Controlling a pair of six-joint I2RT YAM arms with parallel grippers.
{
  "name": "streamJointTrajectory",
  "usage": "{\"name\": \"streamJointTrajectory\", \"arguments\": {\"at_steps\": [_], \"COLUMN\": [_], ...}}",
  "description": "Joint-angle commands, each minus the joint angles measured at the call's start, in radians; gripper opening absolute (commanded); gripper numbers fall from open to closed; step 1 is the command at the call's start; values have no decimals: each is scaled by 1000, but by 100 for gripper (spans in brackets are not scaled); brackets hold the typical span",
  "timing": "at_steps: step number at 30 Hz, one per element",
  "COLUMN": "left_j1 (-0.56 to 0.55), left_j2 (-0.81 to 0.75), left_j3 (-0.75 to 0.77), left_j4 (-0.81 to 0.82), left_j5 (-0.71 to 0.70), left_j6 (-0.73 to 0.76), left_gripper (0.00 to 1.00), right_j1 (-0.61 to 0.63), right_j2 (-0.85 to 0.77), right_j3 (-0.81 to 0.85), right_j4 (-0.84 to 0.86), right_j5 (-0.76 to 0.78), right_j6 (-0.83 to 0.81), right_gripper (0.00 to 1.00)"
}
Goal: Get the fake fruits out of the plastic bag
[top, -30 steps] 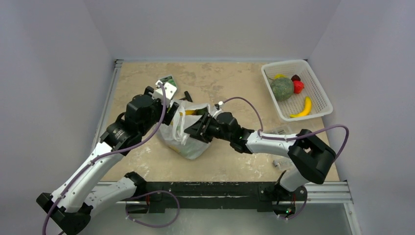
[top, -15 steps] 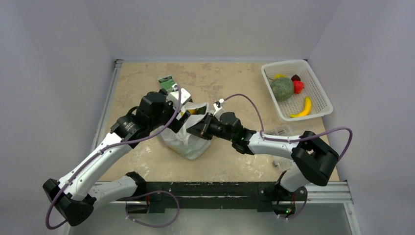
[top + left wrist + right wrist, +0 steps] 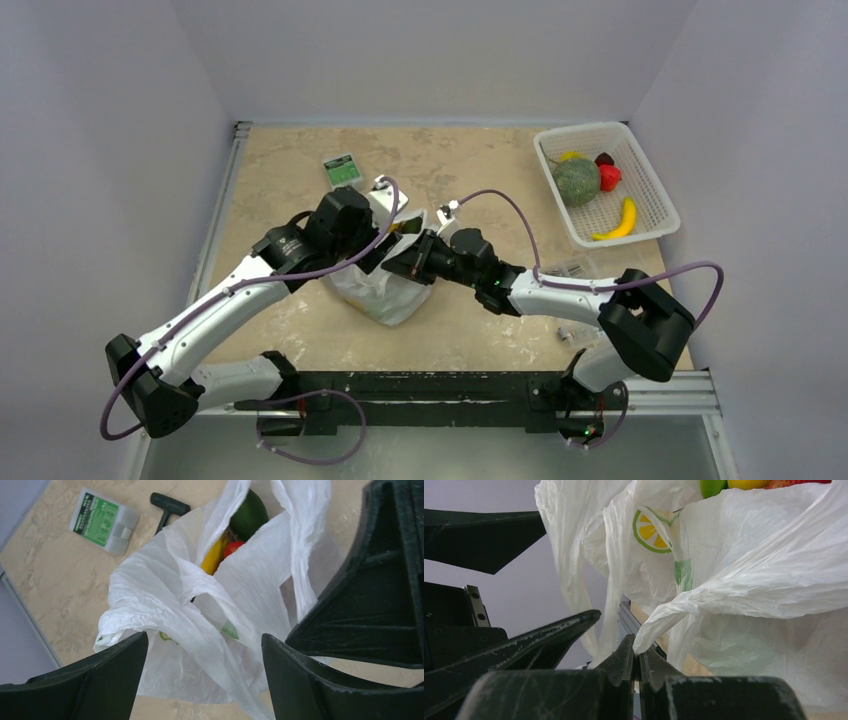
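Observation:
The white plastic bag [image 3: 385,292] sits crumpled mid-table, mouth upward. In the left wrist view the plastic bag [image 3: 165,595] gapes, showing fake fruits inside: a green one [image 3: 248,515], a yellow banana [image 3: 214,556] and a red one [image 3: 233,547]. My left gripper [image 3: 204,637] hangs open just above the bag's near folds, holding nothing. My right gripper [image 3: 638,647] is shut on a fold of the bag's rim [image 3: 674,612]. In the top view both grippers meet at the bag's top, left gripper [image 3: 378,250] and right gripper [image 3: 400,262].
A white basket [image 3: 655,215] at the back right holds a green melon [image 3: 578,182], a red fruit [image 3: 609,177] and a banana [image 3: 622,220]. A green-labelled box [image 3: 342,170] and a black tool [image 3: 167,507] lie behind the bag. A clear box [image 3: 575,266] lies by the right arm.
My left arm has swung right, bringing its open gripper over the bag's mouth. My right gripper has shut on a fold of the bag's rim.

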Motion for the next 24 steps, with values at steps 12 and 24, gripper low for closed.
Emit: {"name": "streamJointTrajectory", "arguments": {"at_steps": [12, 24], "left_j1": [-12, -13], "left_j2": [-18, 91], "left_j3": [74, 116], "left_j4": [14, -45], "left_j5": [-310, -262], "left_j6": [-563, -599], "left_gripper": [66, 52], "right_j1": [-11, -39], "right_j2": [-25, -21], "right_j3": [9, 61], "right_j4": [0, -43], "right_j5": [29, 25], "right_j6": [-39, -74], "right_gripper": [0, 0]}}
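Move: The loose handle flap of the plastic bag hangs just ahead of and below the left fingers, about 2 cm ahead and 3 cm down; it is some 4 cm ahead, 2 cm left and 3 cm above the right fingertips. The green fruit in the bag's mouth is about 6 cm ahead of the left hand, 4 cm right and 10 below. On the table, the hammer head lies roughly 12 cm ahead and 2 left, the green box about 18 ahead and 11 left, both some 20 down. The bag's handle flap is what the left hand lines up on: the hand lifts about 3.5 cm, swinging left and forward, while turning some 30 degrees counter-clockwise and dipping its left side, then sinks back down and right over the flap, fingers narrowing partway around it. The right fingers keep the bag's rim pinched, easing forward about 1 cm. ##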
